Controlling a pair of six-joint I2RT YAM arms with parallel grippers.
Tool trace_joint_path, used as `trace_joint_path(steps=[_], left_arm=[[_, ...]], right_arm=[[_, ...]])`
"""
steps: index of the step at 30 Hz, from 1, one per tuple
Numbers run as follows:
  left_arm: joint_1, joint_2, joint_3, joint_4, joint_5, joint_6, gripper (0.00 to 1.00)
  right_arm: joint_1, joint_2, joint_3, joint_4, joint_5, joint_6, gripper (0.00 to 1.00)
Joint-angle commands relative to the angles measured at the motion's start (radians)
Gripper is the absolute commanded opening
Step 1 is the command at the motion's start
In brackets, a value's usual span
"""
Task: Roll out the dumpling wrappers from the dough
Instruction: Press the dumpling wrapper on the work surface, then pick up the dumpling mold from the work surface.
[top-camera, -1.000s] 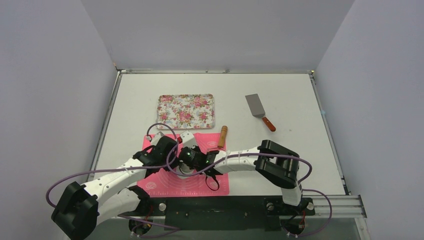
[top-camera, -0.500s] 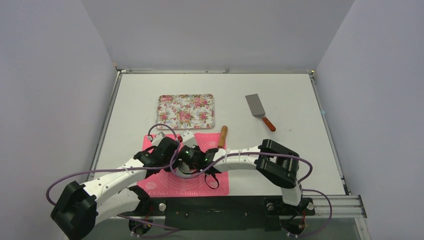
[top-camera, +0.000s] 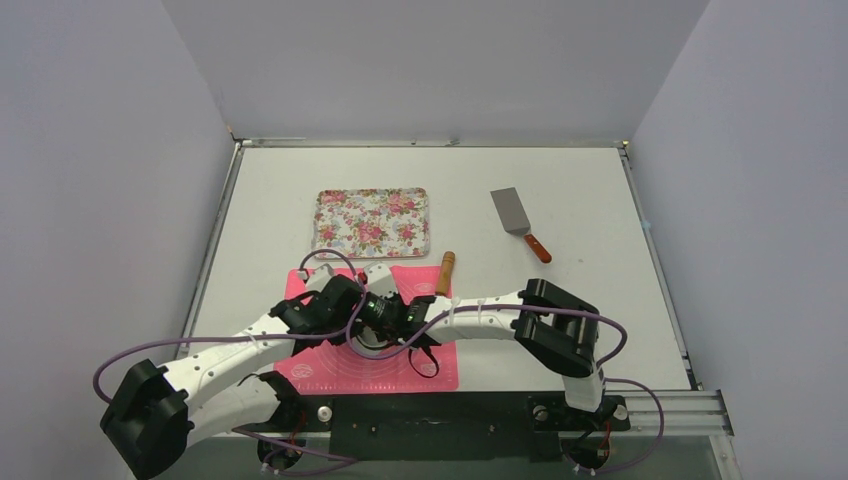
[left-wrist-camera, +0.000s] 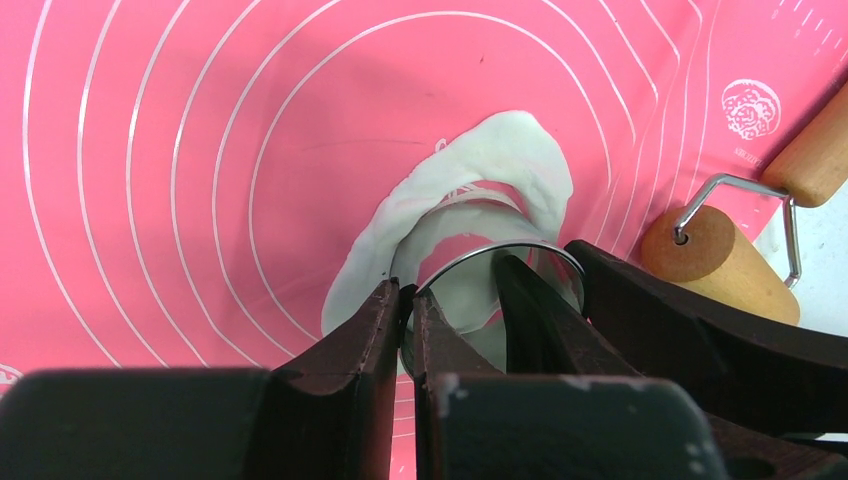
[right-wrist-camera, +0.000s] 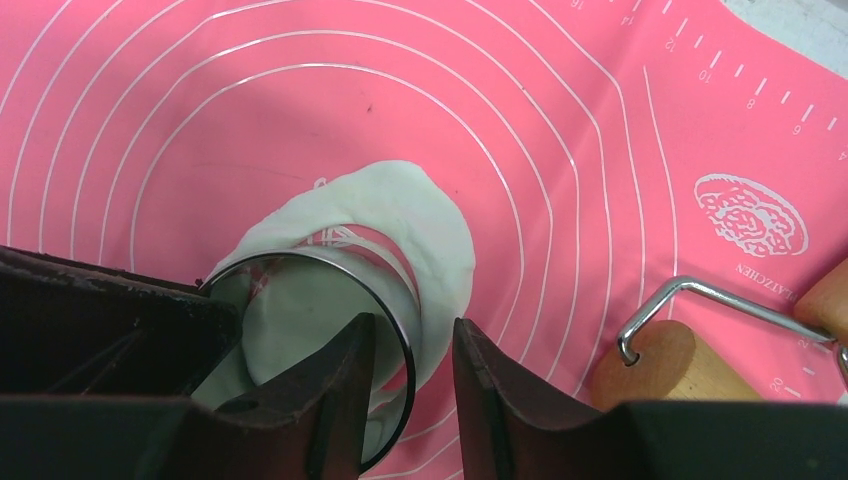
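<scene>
A flattened piece of white dough (right-wrist-camera: 430, 220) (left-wrist-camera: 520, 160) lies on the pink mat (top-camera: 400, 375). A metal ring cutter (right-wrist-camera: 395, 295) (left-wrist-camera: 500, 250) stands on the dough. My left gripper (left-wrist-camera: 408, 297) (top-camera: 350, 312) is shut on the ring's wall at one side. At the opposite side my right gripper (right-wrist-camera: 410, 330) (top-camera: 385, 318) stands open astride the wall, one finger inside the ring and one outside. Pale flat dough (right-wrist-camera: 290, 330) fills the ring; whether it is a cut dumpling wrapper I cannot tell.
A wooden rolling pin (top-camera: 446, 272) (right-wrist-camera: 660, 370) with a wire handle lies at the mat's far right edge, close to my right fingers. A flowered tray (top-camera: 371, 222) sits beyond the mat. A metal spatula (top-camera: 517, 222) lies at the back right.
My right gripper's jaws have parted and let go of the ring's wall. The left arm has shifted slightly toward the right, still pinching the ring.
</scene>
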Motion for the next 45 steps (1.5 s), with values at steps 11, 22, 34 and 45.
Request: trace_joint_path(steps=[11, 22, 34, 45], left_arm=[[-0.105, 0.038, 0.068, -0.077, -0.052, -0.020, 0.00], [-0.119, -0.090, 0.141, -0.160, -0.102, -0.021, 0.00], [-0.129, -0.136, 0.256, -0.273, -0.216, -0.011, 0.00], [0.110, -0.196, 0.198, -0.380, -0.234, 0.037, 0.00]], right_arm=[[-0.003, -0.099, 0.042, -0.027, -0.062, -0.023, 0.37], [-0.007, -0.264, 0.031, -0.023, -0.076, -0.015, 0.60], [-0.029, -0.440, 0.001, 0.018, 0.006, 0.034, 0.69], [-0.267, -0.696, -0.209, -0.010, -0.009, 0.162, 0.77]])
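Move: My closed left hand has the ring cutter by the left side of its rim, so the ring's middle sits about 3 cm to the hand's right. The open fingers of my right hand straddle the opposite rim, with that middle about 3 cm to its left. The dough lies under the ring, roughly 4 cm below my left hand. The roller's middle is some 8 cm ahead of and 14 cm right of the ring, the floral tray about 23 cm straight beyond it. I keep the rim pinched in my left hand and ease up and slightly right, then lift the ring cutter clear of the dough, about 8 cm in all, tipping the fingers outward and swinging left at the end. My right hand opens wider, comes off the rim and climbs nearly 19 cm, rolling its left side up some 25 degrees, then veers right and forward, away from the ring. ##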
